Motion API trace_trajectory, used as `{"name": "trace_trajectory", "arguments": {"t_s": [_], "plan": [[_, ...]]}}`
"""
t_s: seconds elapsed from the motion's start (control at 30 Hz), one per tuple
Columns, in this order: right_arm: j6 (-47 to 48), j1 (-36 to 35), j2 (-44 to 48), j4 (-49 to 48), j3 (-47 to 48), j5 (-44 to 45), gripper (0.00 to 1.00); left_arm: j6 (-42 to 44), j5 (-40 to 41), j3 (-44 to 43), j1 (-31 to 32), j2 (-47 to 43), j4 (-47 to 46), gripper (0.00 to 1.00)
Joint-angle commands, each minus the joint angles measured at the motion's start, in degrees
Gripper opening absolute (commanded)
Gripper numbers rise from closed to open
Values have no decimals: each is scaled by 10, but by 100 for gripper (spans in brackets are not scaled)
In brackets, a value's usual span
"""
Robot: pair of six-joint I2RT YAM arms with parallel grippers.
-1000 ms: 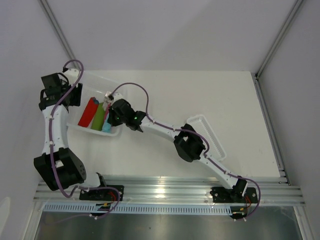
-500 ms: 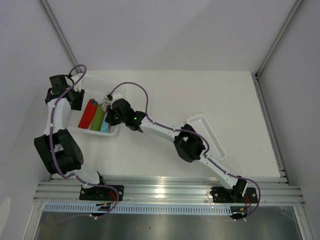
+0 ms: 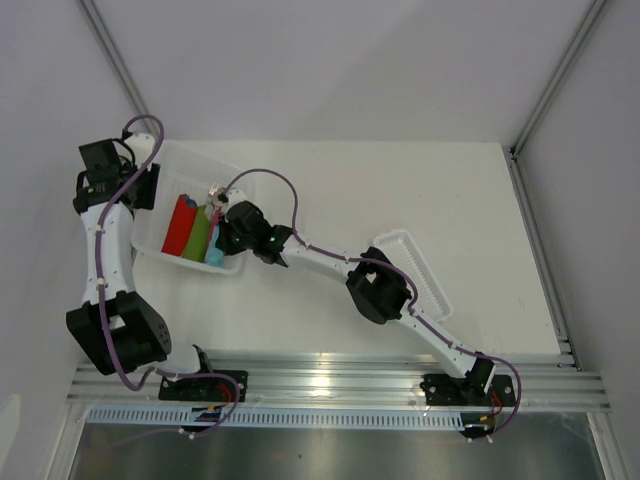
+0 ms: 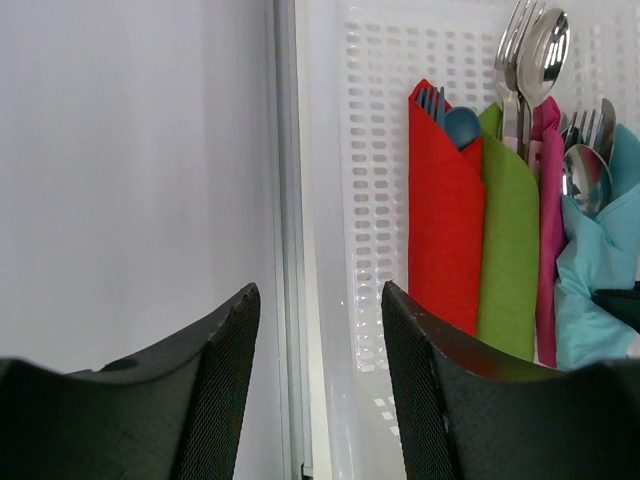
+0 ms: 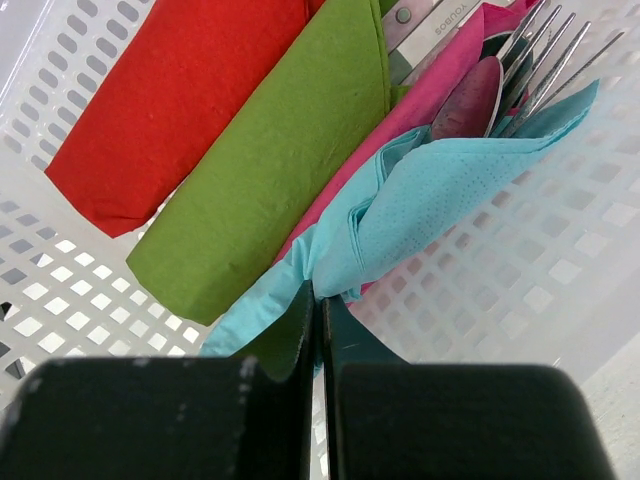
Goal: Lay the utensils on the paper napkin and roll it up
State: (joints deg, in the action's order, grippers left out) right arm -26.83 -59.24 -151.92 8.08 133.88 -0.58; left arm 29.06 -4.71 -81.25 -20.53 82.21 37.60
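Note:
The paper napkin, teal, lies bunched round the utensils in a white perforated basket, beside the pink roll. A fork's tines and a spoon bowl poke out of its far end. My right gripper is shut, its tips pinching the napkin's near fold. From above, the right gripper sits over the basket's right side, by the napkin. My left gripper is open, its fingers astride the basket's left rim without touching it. In the top view the left gripper hangs at the basket's left edge.
Red, green and pink rolls with cutlery tips lie side by side in the basket. A second white perforated tray lies partly under the right arm. The enclosure wall stands just left of the basket.
The left arm has swung in toward the basket and back out to its left edge. The basket has shifted slightly. The right gripper stays shut at the teal napkin.

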Motion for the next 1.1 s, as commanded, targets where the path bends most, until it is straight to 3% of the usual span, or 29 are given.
{"name": "trace_trajectory", "arguments": {"t_s": [0.0, 0.2, 0.47, 0.77, 1.07], "plan": [[13, -7, -5, 61, -17, -1, 0, 16, 28, 1, -2, 7, -15, 57], [14, -11, 2, 55, -24, 3, 0, 33, 14, 20, -2, 51, 10, 57], [19, -9, 6, 54, -23, 2, 0, 64, 88, 40, -2, 80, -46, 53], [19, -6, 7, 47, -24, -1, 0, 86, 32, 71, -2, 80, -46, 35], [12, 3, 16, 27, -28, -11, 0, 104, 29, 95, -2, 71, -57, 8]]}}
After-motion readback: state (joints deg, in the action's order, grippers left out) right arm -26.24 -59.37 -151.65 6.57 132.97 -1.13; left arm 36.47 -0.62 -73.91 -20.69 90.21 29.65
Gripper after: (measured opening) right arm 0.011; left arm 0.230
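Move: The left hand's open fingers hang above the white basket's left rim, whose spot to be gripped is about 8 cm below, some 3 cm left and 1 cm ahead. The red roll lies roughly 7 cm right, 1 cm ahead and 19 cm down, with the green roll level ahead and 12 cm right, equally low. From the right hand, still pinching the blue napkin roll, that rim spot is about 17 cm left, 5 cm ahead and 6 cm higher. The left hand drops about 8 cm, easing left, and closes its fingers across the basket's left rim, pinching it. ##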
